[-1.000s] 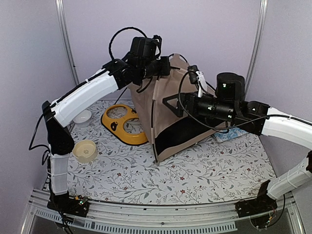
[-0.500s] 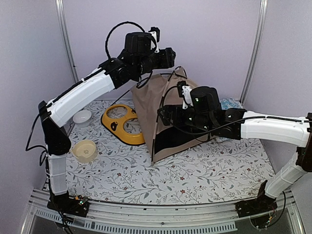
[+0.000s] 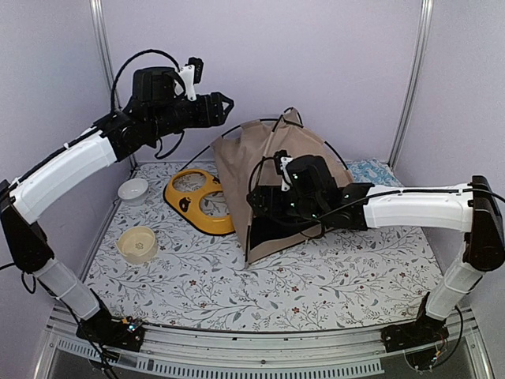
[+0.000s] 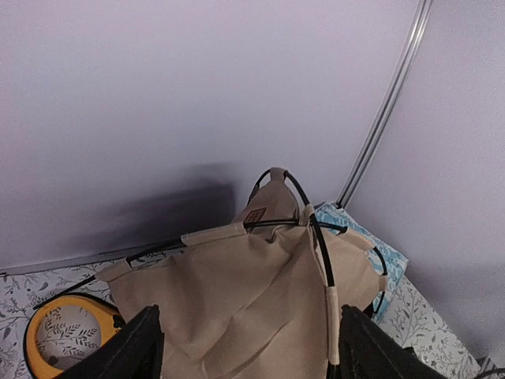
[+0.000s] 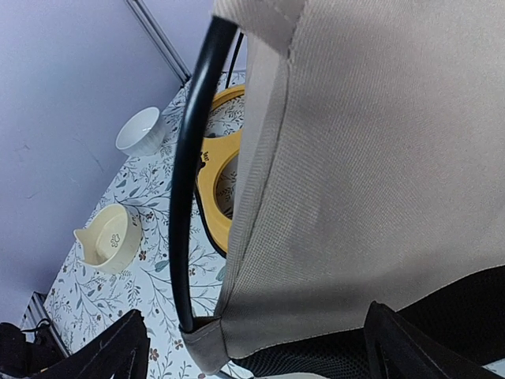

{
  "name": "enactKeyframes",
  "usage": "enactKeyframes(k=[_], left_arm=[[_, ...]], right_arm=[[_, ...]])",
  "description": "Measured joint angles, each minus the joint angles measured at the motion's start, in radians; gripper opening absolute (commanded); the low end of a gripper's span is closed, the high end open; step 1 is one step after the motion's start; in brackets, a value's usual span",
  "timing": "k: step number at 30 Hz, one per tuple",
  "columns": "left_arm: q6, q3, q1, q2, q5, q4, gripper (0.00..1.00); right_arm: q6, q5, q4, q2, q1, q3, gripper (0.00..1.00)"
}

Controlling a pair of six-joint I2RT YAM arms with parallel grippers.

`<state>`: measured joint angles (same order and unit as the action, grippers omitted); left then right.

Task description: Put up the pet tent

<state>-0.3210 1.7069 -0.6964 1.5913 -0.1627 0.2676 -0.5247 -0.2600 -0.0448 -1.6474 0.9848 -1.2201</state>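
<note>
The pet tent [image 3: 264, 158] is a tan canvas shape with black crossing poles, standing slumped in the middle of the table. My left gripper [image 3: 227, 106] hangs open high up to the tent's left, touching nothing. The left wrist view looks down on the tent [image 4: 252, 292] and its brown label [image 4: 254, 215] between the spread fingers [image 4: 138, 347]. My right gripper [image 3: 256, 207] is open at the tent's front left corner. There the canvas [image 5: 379, 158] and a black pole [image 5: 185, 174] fill the gap in front of its wide-spread fingers [image 5: 118, 347].
A yellow double-bowl feeder [image 3: 197, 197] lies just left of the tent. A small white bowl [image 3: 134, 190] and a cream bowl [image 3: 137, 244] sit further left. A blue patterned cushion [image 3: 371, 170] lies behind the tent on the right. Walls stand close behind.
My left gripper opened, let go of the tent's top and swung to the left. My right gripper moved left and down to the tent's front corner. The tent sagged lower.
</note>
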Motion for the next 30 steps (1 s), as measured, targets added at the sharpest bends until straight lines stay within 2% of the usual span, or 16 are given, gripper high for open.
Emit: enactKeyframes(k=[3,5,6,12,13,14,15,23,30], left_arm=[[0.007,-0.117,0.013,-0.058,0.027,-0.018,0.78],[0.012,-0.188,0.036,-0.087,0.048,-0.029,0.78],[0.013,-0.213,0.047,-0.095,0.055,-0.031,0.78],[0.033,-0.3,0.109,-0.128,0.096,-0.035,0.78],[0.041,-0.303,0.113,-0.133,0.1,-0.037,0.78],[0.047,-0.305,0.116,-0.139,0.104,-0.039,0.78],[0.06,-0.308,0.117,-0.145,0.111,-0.04,0.78],[0.185,-0.299,0.129,-0.182,0.185,-0.04,0.77],[0.288,-0.228,0.135,-0.18,0.241,0.004,0.76]], right_arm=[[-0.01,0.013,-0.001,-0.029,0.004,-0.006,0.94],[-0.013,0.019,-0.005,-0.058,0.005,-0.026,0.89],[-0.014,0.023,-0.01,-0.076,0.006,-0.043,0.83],[-0.012,0.031,-0.064,-0.107,-0.005,-0.089,0.36],[-0.01,0.032,-0.068,-0.103,-0.008,-0.091,0.27],[-0.006,0.035,-0.078,-0.096,-0.012,-0.091,0.11],[0.002,0.04,-0.095,-0.082,-0.019,-0.091,0.02],[0.111,0.068,-0.224,0.096,-0.102,-0.095,0.0],[0.322,0.11,-0.297,0.255,-0.104,-0.096,0.0]])
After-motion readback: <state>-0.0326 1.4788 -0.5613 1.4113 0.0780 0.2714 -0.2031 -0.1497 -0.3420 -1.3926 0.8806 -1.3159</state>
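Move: Just off the open right hand, about 1 cm ahead, 2 cm to its left and 2 cm lower, runs the tent's near black pole. The tent's crown is some 19 cm ahead, 9 cm to the right and 12 cm higher; the yellow frame lies on the table roughly 20 cm ahead, 16 cm left and 21 cm below. From the left hand that near pole is about 8 cm back, 4 cm right and 22 cm down. Easing down and left about 3 cm, the right hand takes the tent's near pole between its fingers, shuts on it, then lifts it about 12 cm while carrying it some 8 cm to the right, coming back slightly at the end. The empty left hand, fingers open, sinks some 7 cm and moves left 5 cm, then climbs again, rolling its left side up. ##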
